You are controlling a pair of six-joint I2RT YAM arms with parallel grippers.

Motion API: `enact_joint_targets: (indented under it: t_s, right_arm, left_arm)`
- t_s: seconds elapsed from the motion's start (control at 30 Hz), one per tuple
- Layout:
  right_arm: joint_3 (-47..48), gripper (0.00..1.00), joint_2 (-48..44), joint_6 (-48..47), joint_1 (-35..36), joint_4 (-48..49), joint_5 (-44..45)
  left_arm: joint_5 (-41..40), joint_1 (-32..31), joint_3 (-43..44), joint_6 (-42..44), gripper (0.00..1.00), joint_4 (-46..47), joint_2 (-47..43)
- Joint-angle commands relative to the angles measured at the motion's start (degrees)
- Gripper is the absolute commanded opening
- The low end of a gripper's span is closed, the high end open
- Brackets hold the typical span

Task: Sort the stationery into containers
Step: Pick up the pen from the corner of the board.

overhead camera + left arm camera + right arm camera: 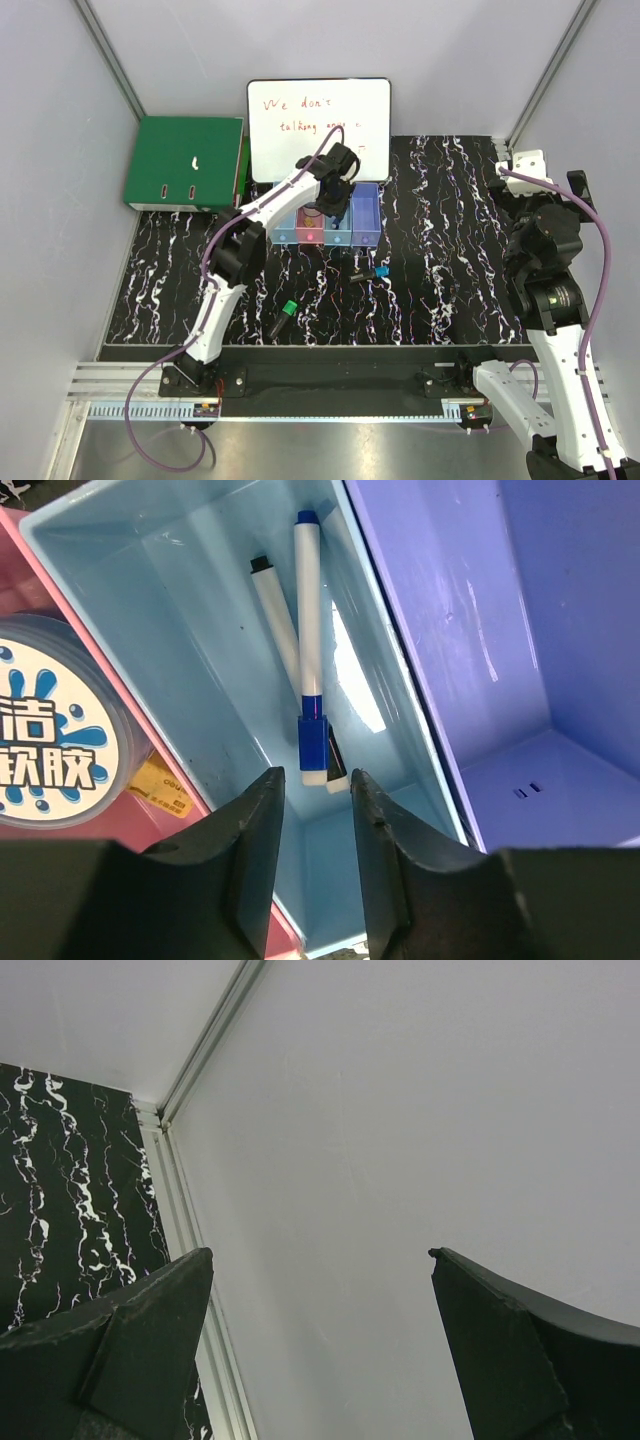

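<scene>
The four joined bins stand in front of the whiteboard. My left gripper hovers over them, open and empty. In the left wrist view it hangs above a light blue bin that holds a white marker with a blue cap and a white marker with a black tip. The pink bin to its left holds a round blue-white tub and a yellow piece. The purple bin looks empty. A black marker with blue and yellow parts and a black marker with a green cap lie on the table. My right gripper is wide open and empty, facing the wall.
A green binder lies at the back left. A whiteboard with red writing leans on the back wall. The right arm stands raised near the right wall. The table top is black marble pattern.
</scene>
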Motion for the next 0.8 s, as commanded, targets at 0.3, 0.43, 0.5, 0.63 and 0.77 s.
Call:
enact_joint_targets:
  t_s: [0.3,0.43,0.5,0.63,0.77]
  right_arm:
    - [2.65,0.98,-0.38,1.17,-0.4,-1.26,-1.11]
    - [4.32,0.98,-0.21,1.08,-0.4,-1.79,-1.38]
    - [5.55,0.98,-0.03,1.08,-0.4,-2.23,-1.46]
    - [6.69,0.98,-0.03,1.17,-0.48,-2.76,-1.9]
    - [6.96,0.97,0.41,1.78,-0.4,-2.84,-2.25]
  left_arm:
    - [8.56,0.28,-0.32,7.18,0.43,2.53,-15.57]
    - [8.14,0.11,-13.98,10.88,0.47,2.53,-25.58]
    - [6.65,0.11,-20.95,11.94,0.5,2.27,-32.17]
    - [5.76,0.11,-42.46,11.94,0.53,2.44,-41.5]
    - [6.55,0.11,-52.26,8.96,0.64,3.4,-44.5]
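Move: The green-capped pen that I go for lies about 26 cm back and 12 cm to the left of my left hand, some 5 cm lower. The blue-capped marker is about 15 cm back and 7 cm to the right, also about 5 cm down. The pen already let go lies in the light-blue compartment, roughly 3 cm ahead, 2 cm right and 3 cm below. From my right hand the green-capped pen is about 10 cm back, 50 cm left and 40 cm down. I lift my empty left hand up out of the light-blue compartment by about 13 cm, clear of the pen there. Then I sweep it fast back towards me, about 15 cm, and 9 cm to the left, over the tray's near edge towards the green-capped pen, starting to sink as I near it. On the way I turn the wrist slightly clockwise and spread the half-open fingers wider. ##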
